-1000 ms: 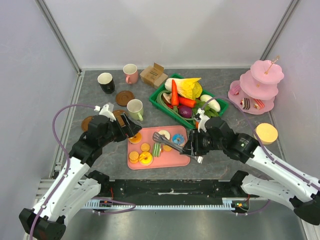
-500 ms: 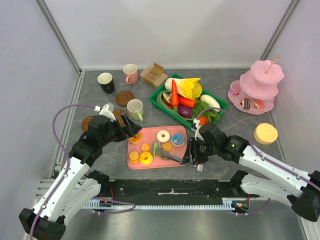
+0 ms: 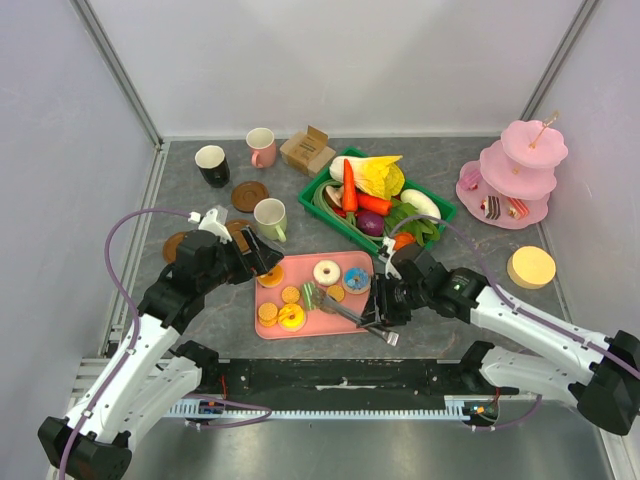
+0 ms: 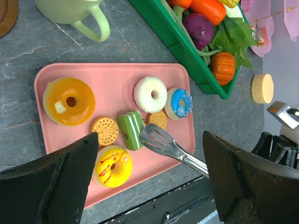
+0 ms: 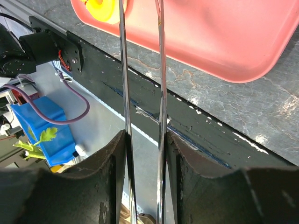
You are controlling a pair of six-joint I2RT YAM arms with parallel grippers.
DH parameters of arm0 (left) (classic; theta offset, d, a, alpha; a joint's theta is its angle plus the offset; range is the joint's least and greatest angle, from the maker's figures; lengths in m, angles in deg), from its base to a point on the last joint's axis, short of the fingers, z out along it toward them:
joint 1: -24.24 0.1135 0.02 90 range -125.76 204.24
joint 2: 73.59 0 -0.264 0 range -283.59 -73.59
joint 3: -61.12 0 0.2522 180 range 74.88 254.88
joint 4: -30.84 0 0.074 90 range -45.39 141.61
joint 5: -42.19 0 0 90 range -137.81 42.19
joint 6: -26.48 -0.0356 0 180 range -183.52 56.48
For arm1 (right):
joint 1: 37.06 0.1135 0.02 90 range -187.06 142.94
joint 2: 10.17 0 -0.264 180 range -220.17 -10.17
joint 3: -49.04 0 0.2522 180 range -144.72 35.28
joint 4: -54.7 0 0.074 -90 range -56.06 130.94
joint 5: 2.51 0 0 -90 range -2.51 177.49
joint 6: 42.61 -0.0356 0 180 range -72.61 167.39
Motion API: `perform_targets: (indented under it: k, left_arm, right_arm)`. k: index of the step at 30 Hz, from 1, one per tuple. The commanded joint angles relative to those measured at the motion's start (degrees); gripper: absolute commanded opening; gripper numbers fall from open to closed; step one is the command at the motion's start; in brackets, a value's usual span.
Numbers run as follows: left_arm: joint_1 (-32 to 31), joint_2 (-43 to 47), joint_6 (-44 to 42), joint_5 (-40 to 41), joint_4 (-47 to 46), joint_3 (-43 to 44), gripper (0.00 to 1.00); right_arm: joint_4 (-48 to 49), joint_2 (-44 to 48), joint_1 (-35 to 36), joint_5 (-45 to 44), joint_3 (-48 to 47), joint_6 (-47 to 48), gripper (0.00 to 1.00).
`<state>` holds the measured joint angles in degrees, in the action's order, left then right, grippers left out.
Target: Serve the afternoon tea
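Observation:
A pink tray (image 3: pixel 345 262) in front of the arms carries toy sweets: white donut (image 3: pixel 326 272), blue donut (image 3: pixel 356 280), orange donut (image 4: pixel 68 101), yellow donut (image 4: pixel 112 166), biscuits (image 4: pixel 104 130) and a green striped cake slice (image 4: pixel 130 130). My right gripper (image 3: pixel 378 308) is shut on metal tongs (image 3: pixel 345 310). The tongs' slotted head (image 4: pixel 156 137) hovers beside the green slice with nothing in it. The tongs' two arms (image 5: pixel 124 93) run between my right fingers. My left gripper (image 4: pixel 149 140) hangs open above the tray, empty. Black mug (image 3: pixel 212 165), pink mug (image 3: pixel 261 147) and pale-green mug (image 3: pixel 270 219) stand far left, by brown coasters (image 3: pixel 250 196).
A green basket (image 3: pixel 446 211) of toy vegetables sits behind the tray. A cardboard box (image 3: pixel 307 150) stands by the pink mug. A pink tiered stand (image 3: pixel 520 172) at the far right holds cake slices (image 3: pixel 490 208). A yellow round block (image 3: pixel 531 267) lies near it.
My right arm has drawn back toward the table's front edge, and the tongs' head has shifted from beside the white donut to beside the green slice. The left arm has not moved.

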<state>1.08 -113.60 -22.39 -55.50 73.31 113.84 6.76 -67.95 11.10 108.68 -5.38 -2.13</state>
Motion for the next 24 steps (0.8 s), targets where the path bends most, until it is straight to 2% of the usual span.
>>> perform_targets:
  k: [1, 6, 9, 21, 24]
  left_arm:
    - [0.13, 0.55, 1.06, -0.49, -0.50, 0.24, 0.98]
    - [0.22, 0.54, 0.89, -0.32, -0.50, 0.24, 0.98]
    - [0.22, 0.46, 0.89, -0.14, -0.58, 0.33, 0.98]
    - [0.22, 0.55, 1.06, -0.14, -0.58, 0.24, 0.98]
    - [0.13, 0.46, 1.06, -0.14, -0.58, 0.41, 0.98]
  right_arm:
    - [1.22, -0.67, 0.27, 1.14, -0.47, 0.03, 0.40]
    - [0.25, -0.58, 0.18, 0.61, -1.61, 1.35, 0.19]
    - [-1.33, -0.06, 0.18, -0.53, -2.66, 2.67, 0.13]
    - [-4.32, 4.16, 0.18, -1.85, -7.93, 7.24, 0.06]
    - [-7.39, 5.57, 0.18, -4.92, -11.79, 8.90, 0.05]
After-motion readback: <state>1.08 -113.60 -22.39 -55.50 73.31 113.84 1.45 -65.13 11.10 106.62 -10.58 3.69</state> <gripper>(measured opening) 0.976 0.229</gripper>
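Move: The right gripper holds steel tongs by the arms, their jaws already at the green-striped cake, which lies about 17 cm to its left, 3 cm farther out and 11 cm lower. At that same height, one round biscuit lies 6 cm to the right of the cake, the white doughnut some 5 cm right of it and 6 cm farther out, and the yellow doughnut 5 cm left of it and 5 cm nearer. From the left gripper the cake lies 9 cm right, 7 cm back and 16 cm down. Keep the right hand nearly in place and close its fingers to about half their present gap, so the tongs' jaws pinch the green-striped cake. Keep that squeeze and raise the tongs straight up about 3 cm, slowly at first and then faster, letting the wrist tilt back some 5 to 10 degrees. ##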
